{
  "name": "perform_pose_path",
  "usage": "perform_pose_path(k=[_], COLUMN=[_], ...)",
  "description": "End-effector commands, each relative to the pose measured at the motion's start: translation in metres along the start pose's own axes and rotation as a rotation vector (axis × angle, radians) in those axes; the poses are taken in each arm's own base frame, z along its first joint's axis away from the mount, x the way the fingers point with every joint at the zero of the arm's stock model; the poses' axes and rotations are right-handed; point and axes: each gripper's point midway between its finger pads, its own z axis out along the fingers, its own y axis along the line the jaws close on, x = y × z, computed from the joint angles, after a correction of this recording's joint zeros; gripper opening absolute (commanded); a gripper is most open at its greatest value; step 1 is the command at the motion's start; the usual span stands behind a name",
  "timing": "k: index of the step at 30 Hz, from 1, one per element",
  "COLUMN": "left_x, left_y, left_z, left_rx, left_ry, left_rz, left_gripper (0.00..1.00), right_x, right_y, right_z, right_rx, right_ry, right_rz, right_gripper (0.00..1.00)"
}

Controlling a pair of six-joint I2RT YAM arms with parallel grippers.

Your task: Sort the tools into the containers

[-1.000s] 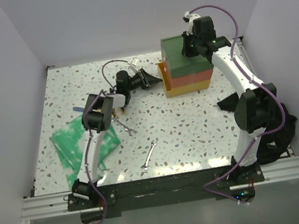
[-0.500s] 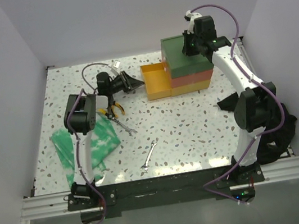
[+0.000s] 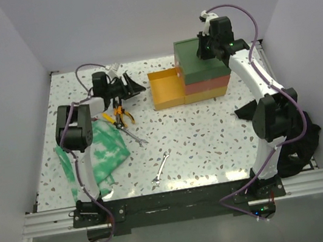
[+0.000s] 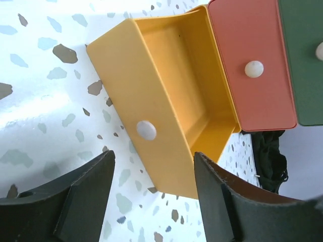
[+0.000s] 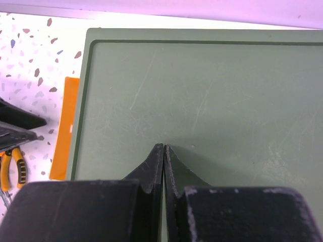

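Note:
The containers are a stack of three drawers (image 3: 204, 70) at the back right: dark green top (image 5: 202, 101), red-orange middle (image 4: 255, 65), yellow bottom. The yellow drawer (image 3: 166, 89) stands pulled out to the left and looks hollow inside (image 4: 176, 75). My left gripper (image 3: 136, 87) hovers open just left of it, its fingers apart from the white knob (image 4: 146, 130). My right gripper (image 5: 164, 147) is shut, its tips resting on the green top. Orange-and-black pliers (image 3: 120, 114) and two silver wrenches (image 3: 132, 135) (image 3: 162, 169) lie on the speckled table.
A green-and-white cloth (image 3: 96, 154) lies at the left under the left arm. A black cloth (image 3: 303, 141) is bunched at the right edge by the right arm's base. White walls close in the table on three sides.
The yellow drawer slid out to the left with my left gripper on its knob. That gripper then opened, let go and drew back left. The right gripper stayed put.

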Motion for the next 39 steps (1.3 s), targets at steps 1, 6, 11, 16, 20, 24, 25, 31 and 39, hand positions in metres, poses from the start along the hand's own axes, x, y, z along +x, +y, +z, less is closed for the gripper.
perform_pose_path(k=[1, 6, 11, 16, 20, 24, 25, 31, 39], left_x=[-0.037, -0.036, -0.043, -0.055, -0.058, -0.06, -0.06, -0.078, -0.094], left_y=[-0.04, -0.07, -0.044, -0.001, 0.012, 0.018, 0.018, 0.006, -0.033], left_z=[-0.038, -0.078, -0.128, -0.173, -0.181, -0.178, -0.177, -0.186, -0.205], left_rx=[-0.038, -0.074, -0.248, -0.462, -0.513, -0.531, -0.53, -0.552, -0.484], left_ry=[-0.049, 0.019, 0.042, 0.021, 0.031, 0.009, 0.004, -0.053, -0.129], left_rz=[0.145, 0.377, 0.428, 0.483, 0.495, 0.452, 0.447, 0.404, 0.327], left_gripper=[0.69, 0.7, 0.72, 0.72, 0.72, 0.71, 0.71, 0.71, 0.72], right_x=[0.056, 0.046, 0.021, -0.013, -0.029, -0.024, -0.021, 0.037, 0.173], right_y=[-0.015, -0.01, -0.006, 0.008, 0.031, 0.076, 0.087, 0.172, 0.226], right_z=[0.006, -0.001, -0.013, -0.04, -0.06, -0.079, -0.083, -0.115, -0.125], right_rx=[0.044, 0.019, 0.002, -0.011, -0.048, -0.165, -0.201, -0.561, -0.99], right_ry=[0.177, 0.143, 0.067, -0.057, -0.16, -0.206, -0.212, -0.198, 0.043], right_rz=[0.017, 0.007, -0.033, -0.1, -0.212, -0.338, -0.367, -0.659, -1.03], right_gripper=[0.03, 0.18, 0.42, 0.55, 0.6, 0.63, 0.63, 0.67, 0.65])
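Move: The right hand, fingers shut on the green box top, has the lone wrench about 31 cm back and 19 to its left, 22 below; the open yellow drawer's middle is roughly 2 cm back, 12 left and 18 below. From the left hand, the pliers lie some 6 cm back, 9 left and 6 below, the drawer's middle is level ahead, 10 right and 2 below, and the pile's wrench 16 back, 7 left and 7 below. The right hand opens its fingers, lifts off the green box top and swings back and to the left past the yellow drawer towards the wrenches, some 19 cm each way, rising about 5 cm before sinking again as it turns roughly 60 degrees counter-clockwise. The left hand, already free of the yellow drawer and still open, first climbs about 11 cm, then travels left past the pliers to some 18 cm from where it began, drawing back slightly, sinking about 5 cm and rising a little again, its left side rolling up. ##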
